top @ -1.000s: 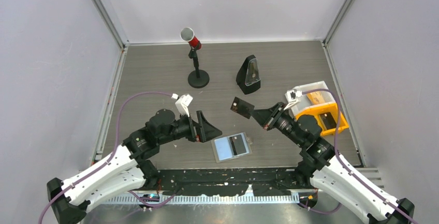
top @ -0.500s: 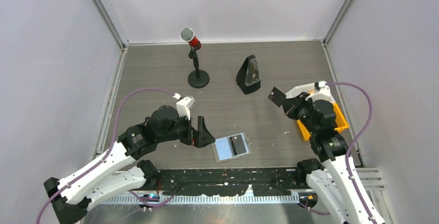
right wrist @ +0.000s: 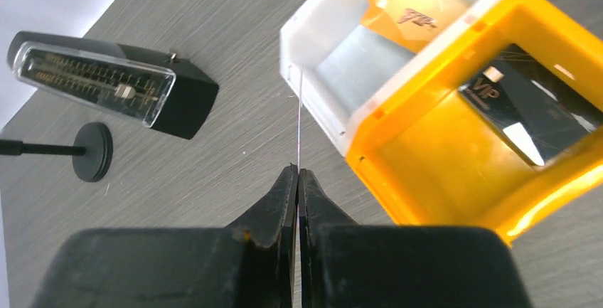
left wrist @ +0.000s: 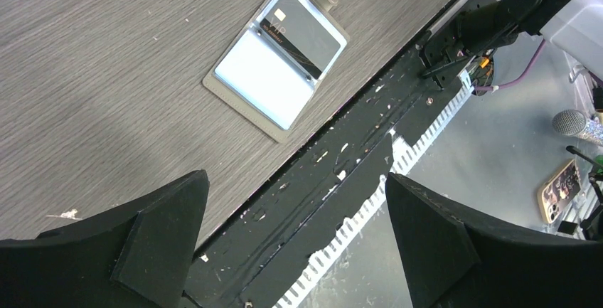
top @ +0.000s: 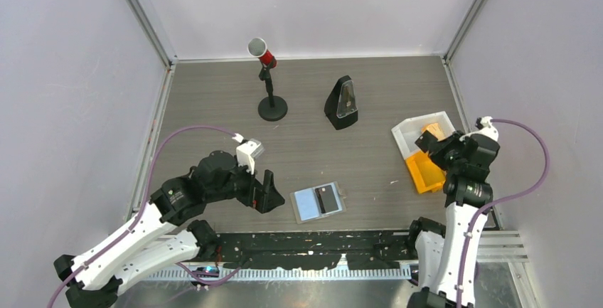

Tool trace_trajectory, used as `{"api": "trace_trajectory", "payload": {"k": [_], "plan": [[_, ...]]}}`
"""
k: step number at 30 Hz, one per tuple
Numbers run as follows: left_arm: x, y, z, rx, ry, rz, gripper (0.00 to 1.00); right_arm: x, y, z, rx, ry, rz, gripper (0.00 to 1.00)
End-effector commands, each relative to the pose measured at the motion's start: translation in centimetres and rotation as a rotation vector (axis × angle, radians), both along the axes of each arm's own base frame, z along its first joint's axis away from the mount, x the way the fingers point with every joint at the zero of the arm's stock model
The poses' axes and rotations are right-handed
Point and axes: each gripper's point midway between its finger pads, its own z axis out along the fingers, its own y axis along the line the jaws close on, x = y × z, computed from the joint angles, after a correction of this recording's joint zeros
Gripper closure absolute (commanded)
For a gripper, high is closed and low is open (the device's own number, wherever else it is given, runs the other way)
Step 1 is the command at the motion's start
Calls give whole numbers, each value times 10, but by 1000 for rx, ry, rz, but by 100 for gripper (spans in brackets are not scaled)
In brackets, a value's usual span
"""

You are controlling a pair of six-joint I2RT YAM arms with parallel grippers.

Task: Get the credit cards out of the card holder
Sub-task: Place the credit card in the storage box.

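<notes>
The card holder (top: pixel 307 205) lies open on the table near the front edge, with one black credit card (top: pixel 327 198) in its right panel. It also shows in the left wrist view (left wrist: pixel 259 84), with that card (left wrist: pixel 299 27). My left gripper (top: pixel 268 190) is open and empty, just left of the holder, and in its own view (left wrist: pixel 291 183) hangs over the table's front edge. My right gripper (top: pixel 429 144) is shut (right wrist: pixel 298 174) on a thin card seen edge-on (right wrist: pixel 299 116), next to the tray's white corner.
The orange-and-white tray box (top: pixel 417 174) stands at the right; in the right wrist view its rim (right wrist: pixel 377 126) encloses an orange-tan card (right wrist: pixel 409 11) and a black card (right wrist: pixel 530 109). A metronome (top: pixel 343 103) and a microphone on a stand (top: pixel 269 84) stand at the back.
My right arm has swung right, carrying the dark card from the table's middle to the tray. My left gripper has drawn back a little to the left. The holder has not moved.
</notes>
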Motion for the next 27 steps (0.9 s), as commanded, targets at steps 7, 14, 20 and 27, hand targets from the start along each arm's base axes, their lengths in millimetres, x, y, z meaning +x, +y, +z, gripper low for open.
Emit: {"api": "trace_trajectory", "payload": {"k": [7,14,20,27], "plan": [[-9,4,11,30,-33,-86,1,-15,-51,-12,119,34,-24,95],[-17,13,6,93,12,-102,1,-28,-77,-21,141,88,-135,95],[-20,7,3,88,56,-111,1,-30,-86,-32,165,154,-157,95],[-15,-4,12,56,69,-110,1,-34,-104,-32,133,206,-212,95]]}}
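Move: Roughly 7 cm to the right of the right hand, about level with it fore and aft and 15 cm lower, lies the middle of the yellow storage box; this hand already holds a black card. The black card already in that box lies some 10 cm to this hand's right and 17 cm below. The white box stands about 10 cm ahead, 1 cm right and 15 cm below. From the left hand the yellow box is around 52 cm right, 12 cm ahead and 16 cm down. Swinging right by about 9 cm, fast at first and then easing off, the right hand carries its pinched black card from near the white box to over the yellow storage box, sinking and drawing back some 4 cm each. The wrist tips the fingers down and turns clockwise, roughly 10 degrees each way, and the fingers stay shut. The open left hand drifts back a couple of centimetres. ##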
